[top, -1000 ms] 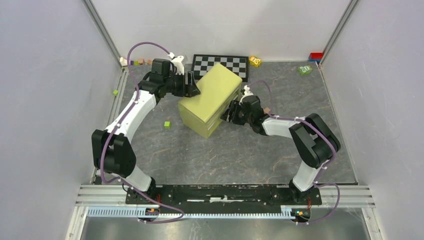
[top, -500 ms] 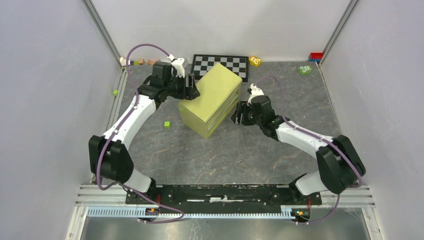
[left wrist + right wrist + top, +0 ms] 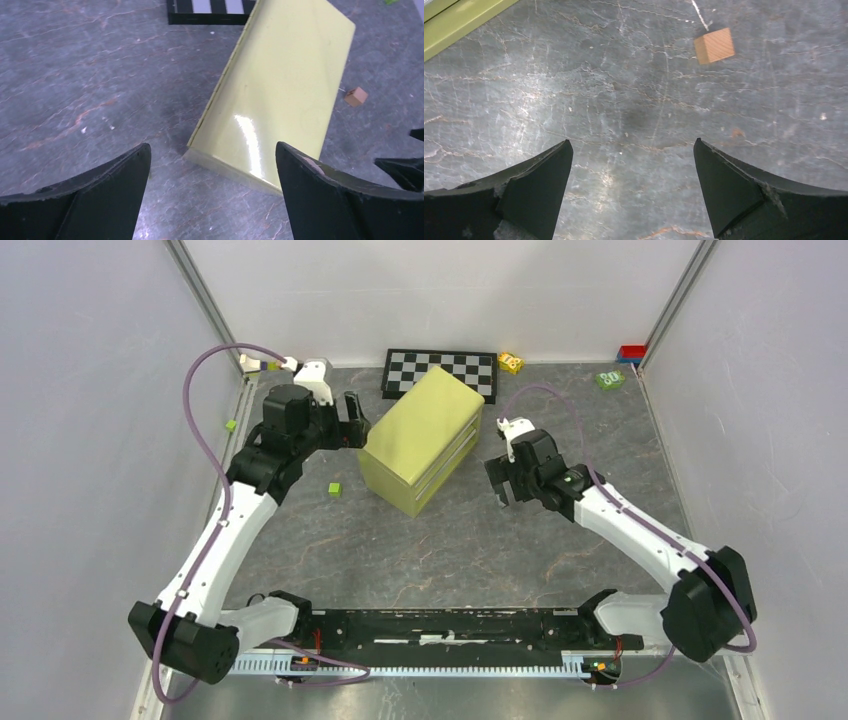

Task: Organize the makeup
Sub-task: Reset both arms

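Note:
No makeup shows in any view. A closed yellow-green box [image 3: 420, 438] stands at the middle of the table, its shiny lid [image 3: 285, 90] large in the left wrist view and one corner [image 3: 454, 20] showing in the right wrist view. My left gripper [image 3: 352, 420] [image 3: 211, 145] hangs open just left of the box, apart from it, with nothing between its fingers. To the right of the box my right gripper [image 3: 500, 480] [image 3: 632, 141] is open over bare table, also holding nothing.
A chequered board [image 3: 445, 368] lies behind the box. A wooden cube [image 3: 714, 46] sits on the table beyond the right gripper. Green cubes [image 3: 334, 488] lie left of the box. Small coloured pieces [image 3: 609, 379] lie along the back wall. Side walls enclose the table.
Both grippers were against the box's sides and have drawn away from it, the left one to the left, the right one to the right and nearer. Both jaws have opened wider.

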### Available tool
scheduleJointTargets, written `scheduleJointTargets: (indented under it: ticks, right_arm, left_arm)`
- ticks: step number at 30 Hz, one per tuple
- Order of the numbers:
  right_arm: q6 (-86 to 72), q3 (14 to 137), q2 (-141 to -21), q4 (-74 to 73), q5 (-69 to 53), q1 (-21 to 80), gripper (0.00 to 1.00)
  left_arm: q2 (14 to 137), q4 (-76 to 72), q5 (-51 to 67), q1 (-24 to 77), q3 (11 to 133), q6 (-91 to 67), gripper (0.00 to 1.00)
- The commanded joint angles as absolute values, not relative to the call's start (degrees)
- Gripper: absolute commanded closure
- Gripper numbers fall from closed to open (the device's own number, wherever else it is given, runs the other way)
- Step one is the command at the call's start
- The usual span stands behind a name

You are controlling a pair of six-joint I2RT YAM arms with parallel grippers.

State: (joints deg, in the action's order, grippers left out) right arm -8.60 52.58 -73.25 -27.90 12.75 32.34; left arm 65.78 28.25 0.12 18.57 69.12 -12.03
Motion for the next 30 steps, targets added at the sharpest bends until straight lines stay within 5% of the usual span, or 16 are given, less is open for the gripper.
scheduleJointTargets:
  ticks: [1, 15, 24, 30]
  right_arm:
    - [-4.38, 55.30, -69.50, -31.45, 16.46, 32.87, 0.02]
    - [1.10, 59.49, -72.12, -30.57, 20.91, 32.87, 0.02]
    - [5.78, 37.14, -46.51, 5.67, 20.27, 32.87, 0.02]
    - [9.25, 30.43, -39.61, 12.86, 21.84, 32.87, 0.02]
  left_arm:
    - [62.84, 32.52, -6.03, 18.63, 68.49, -14.89, 0.00]
    - [56.55, 33.56, -11.07, 18.60, 66.33, -17.70, 0.00]
    - [54.16, 36.32, -15.78, 18.60, 69.04, -18.71, 0.00]
    - [51.35, 36.63, -20.26, 18.63, 70.79, -19.20, 0.00]
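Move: The makeup box's middle is about 14 cm right, 5 cm ahead and 19 cm below the left hand; the green cube lies roughly 4 cm left, 6 cm back and 27 cm below it, the chessboard some 20 cm ahead, 17 cm right. From the right hand the box is about 18 cm left, 10 cm ahead, 3 cm lower, and the wooden cube 6 cm ahead, 4 cm right, 11 cm below. Left hand retreats left and back from the makeup box; right rises about 12 cm, tipping up 40 degrees. ##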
